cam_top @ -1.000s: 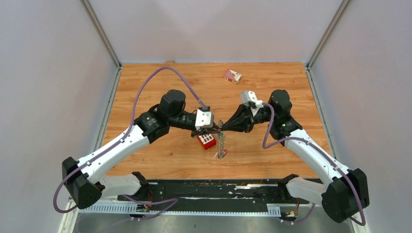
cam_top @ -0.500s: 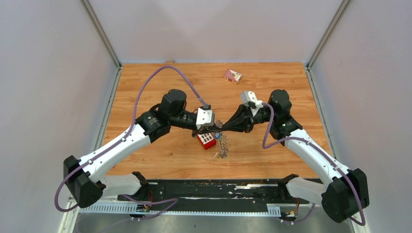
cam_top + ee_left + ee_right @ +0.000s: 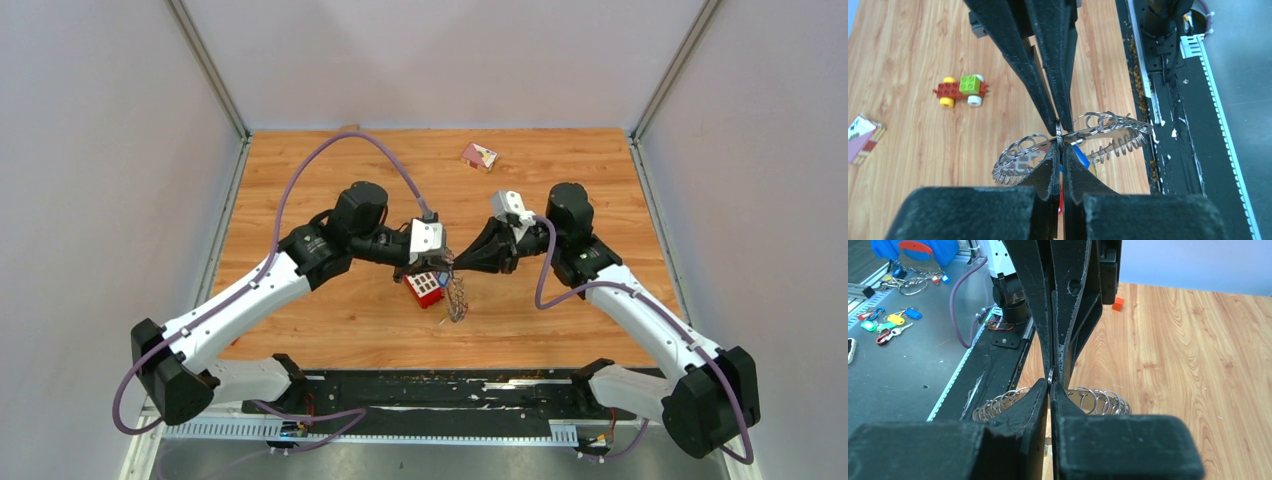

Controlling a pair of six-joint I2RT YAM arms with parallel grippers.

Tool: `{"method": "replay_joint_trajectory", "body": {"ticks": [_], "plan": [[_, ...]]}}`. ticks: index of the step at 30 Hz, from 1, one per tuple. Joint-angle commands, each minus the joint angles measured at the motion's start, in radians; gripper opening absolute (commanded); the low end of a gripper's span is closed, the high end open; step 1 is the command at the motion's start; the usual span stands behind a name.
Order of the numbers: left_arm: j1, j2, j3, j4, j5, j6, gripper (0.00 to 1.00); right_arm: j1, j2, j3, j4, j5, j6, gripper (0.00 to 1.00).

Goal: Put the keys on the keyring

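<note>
The keyring point(image 3: 458, 296), a grey metal ring rimmed with many small wire loops, hangs over the table's middle. My left gripper point(image 3: 447, 264) and right gripper point(image 3: 456, 265) meet tip to tip at its top. In the left wrist view the left gripper point(image 3: 1060, 144) is shut on a thin loop at the keyring point(image 3: 1108, 125) rim. In the right wrist view the right gripper point(image 3: 1049, 385) is pinched on the same spot of the keyring point(image 3: 1100, 400). The keys' tags, blue point(image 3: 1080, 155) and yellow point(image 3: 1092, 168), show beneath the ring.
A red studded brick point(image 3: 425, 289) lies just left of the ring. A small block car point(image 3: 961, 90) and a card point(image 3: 478, 156) lie farther back. An orange cube point(image 3: 1118, 303) sits on the wood. More tagged keys point(image 3: 892, 320) lie on the grey bench beyond the table.
My left gripper has shut on the keyring's top. Both grippers have sunk slightly, and the ring now hangs tilted beside the red brick.
</note>
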Motion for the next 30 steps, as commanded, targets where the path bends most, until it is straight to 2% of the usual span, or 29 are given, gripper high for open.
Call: {"method": "replay_joint_trajectory", "body": {"ticks": [1, 5, 10, 23, 30], "plan": [[0.001, 0.031, 0.154, -0.199, -0.102, 0.000, 0.00, -0.006, -0.001, 0.050, -0.061, 0.031, -0.090, 0.10], [0.001, 0.114, 0.285, -0.408, -0.165, 0.000, 0.00, -0.006, 0.007, 0.060, -0.077, 0.043, -0.088, 0.22], [-0.005, 0.169, 0.369, -0.518, -0.228, 0.006, 0.00, -0.006, 0.009, 0.060, -0.080, 0.054, -0.080, 0.30], [-0.076, 0.273, 0.572, -0.734, -0.445, -0.015, 0.00, -0.006, 0.019, 0.048, -0.076, 0.066, -0.096, 0.28], [-0.101, 0.346, 0.682, -0.850, -0.480, -0.021, 0.00, -0.006, 0.024, 0.038, -0.066, 0.072, -0.098, 0.26]]}}
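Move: The left gripper pinches the keyring by a small ring at the top; the right gripper's pads are at the same spot, barely 1 cm to its right. The big hoop's middle hangs some 5 cm below the left pads and 2 cm back, and the blue key about 2 cm below and 2 cm left of them. The red box lies roughly 25 cm below, 4 cm ahead, 5 cm left. For the right gripper, that small ring is about 1 cm left, level. Open the right gripper to about a quarter so its fingertips let go of the small ring, easing that hand 1–2 cm forward and slightly down. Keep the left gripper shut on the ring and draw the keyring away from the right fingers, first forward, then left with a brief dip, about 4 cm in all, while tilting its fingers some 30 degrees farther down and swinging them counter-clockwise. ##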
